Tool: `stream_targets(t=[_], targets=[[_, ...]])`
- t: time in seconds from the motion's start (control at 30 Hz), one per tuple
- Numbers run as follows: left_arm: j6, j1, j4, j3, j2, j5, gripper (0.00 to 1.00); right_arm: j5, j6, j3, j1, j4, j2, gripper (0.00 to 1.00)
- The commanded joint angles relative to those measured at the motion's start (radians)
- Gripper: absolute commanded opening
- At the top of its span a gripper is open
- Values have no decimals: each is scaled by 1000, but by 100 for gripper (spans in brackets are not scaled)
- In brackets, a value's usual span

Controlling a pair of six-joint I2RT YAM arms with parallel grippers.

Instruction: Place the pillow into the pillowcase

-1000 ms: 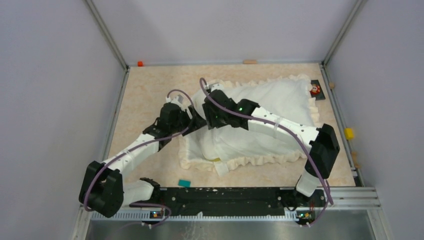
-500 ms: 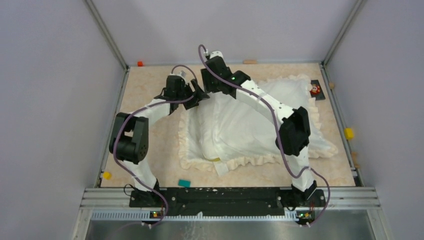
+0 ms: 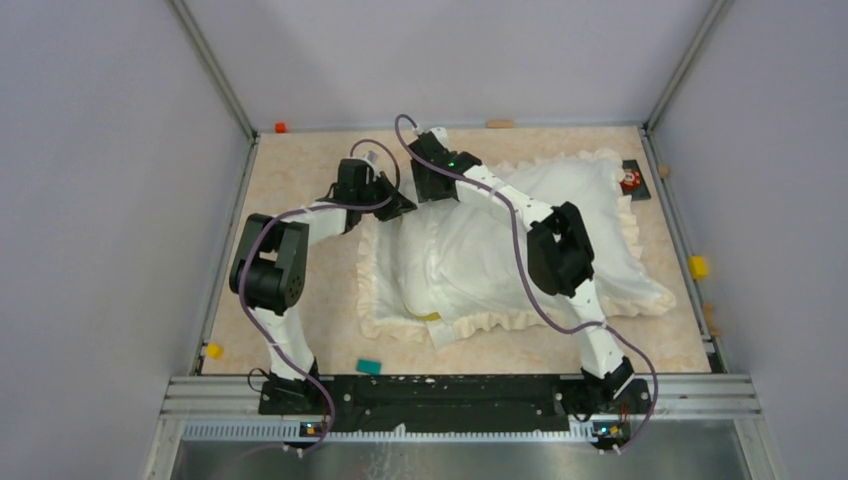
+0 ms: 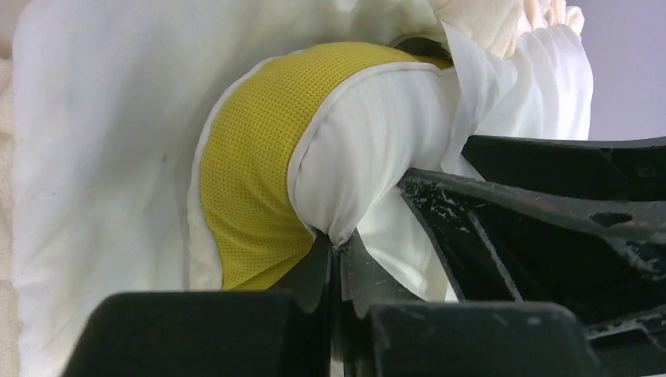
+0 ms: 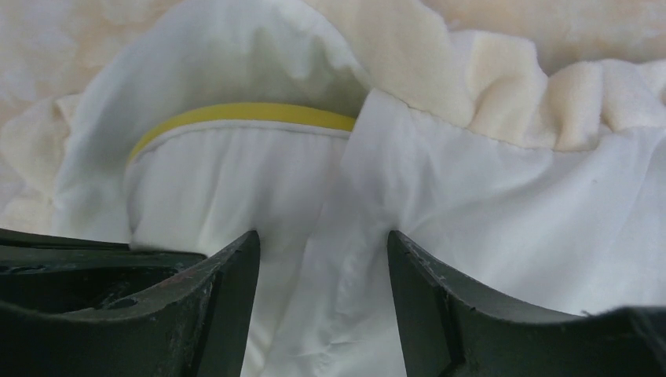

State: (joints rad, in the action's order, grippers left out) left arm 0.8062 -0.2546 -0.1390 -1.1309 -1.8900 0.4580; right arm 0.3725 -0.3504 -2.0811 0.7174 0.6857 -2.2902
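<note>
The frilly cream pillowcase (image 3: 520, 250) lies across the table with the pillow mostly inside it. In the left wrist view the pillow (image 4: 369, 133) bulges out of the case's mouth, its yellow band (image 4: 251, 165) showing. My left gripper (image 4: 338, 247) is shut on the pillow's white corner beside that band. My right gripper (image 5: 322, 243) stands open just next to it, with loose white fabric between its fingers. Past it the pillow (image 5: 228, 173) sits under the pillowcase's ruffled edge (image 5: 503, 86). From above, both grippers, left (image 3: 400, 205) and right (image 3: 430, 190), meet at the case's far left corner.
A teal block (image 3: 369, 366) and a yellow piece (image 3: 213, 350) lie near the front edge. A red-and-black item (image 3: 630, 180) sits by the case's far right corner. Another yellow piece (image 3: 698, 267) rests on the right rail. Grey walls close in three sides.
The left gripper has closed on the pillow's corner. Both arms reached to the case's far left corner, then dropped slightly. The right jaws have widened a little.
</note>
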Motion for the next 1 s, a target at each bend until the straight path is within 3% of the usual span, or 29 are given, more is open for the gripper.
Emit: stream_targets(t=[0.0, 0.27, 0.43, 0.6, 0.8, 0.97], targets=[[-2, -5, -47, 29, -24, 10, 0, 102, -25, -8, -10, -22, 0, 60], [-29, -6, -46, 25, -10, 25, 0, 101, -38, -159, -50, 38, -96, 29], [-50, -17, -54, 19, 2, 57, 0, 48, -43, -356, -48, 112, -165, 0], [-21, -102, -136, -11, 42, 80, 0, -98, -118, -394, 16, 89, -66, 0], [84, -113, -188, -81, -13, 69, 0, -170, -205, -241, 46, -1, 68, 0], [96, -111, -215, -77, -54, 68, 1, -217, -206, -143, 16, -32, 81, 0]])
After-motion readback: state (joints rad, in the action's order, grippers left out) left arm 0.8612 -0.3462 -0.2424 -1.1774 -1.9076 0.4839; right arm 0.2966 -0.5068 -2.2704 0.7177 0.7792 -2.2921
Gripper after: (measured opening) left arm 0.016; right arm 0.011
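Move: Just ahead of the right hand, about 4 cm on and 1 cm to its right, runs the top layer of the pillowcase's mouth edge, barely below the fingertips. The pillow's far corner is some 7 cm to the hand's left and 2 cm back, already shut in the left fingers. The pillow's near corner lies about 24 cm back and 3 cm left. From the left hand the mouth edge is roughly 6 cm ahead and 8 cm right. Reaching about 4 cm forward, the right hand closes its open fingers on the pillowcase's mouth edge, then hauls it up some 6 cm, back and to the left over the pillow's far corner, rolling its left side up. Meanwhile the left hand, still pinching that corner, holds still, then pushes it about 5 cm right and 3 cm up, towards the pillowcase's mouth. ##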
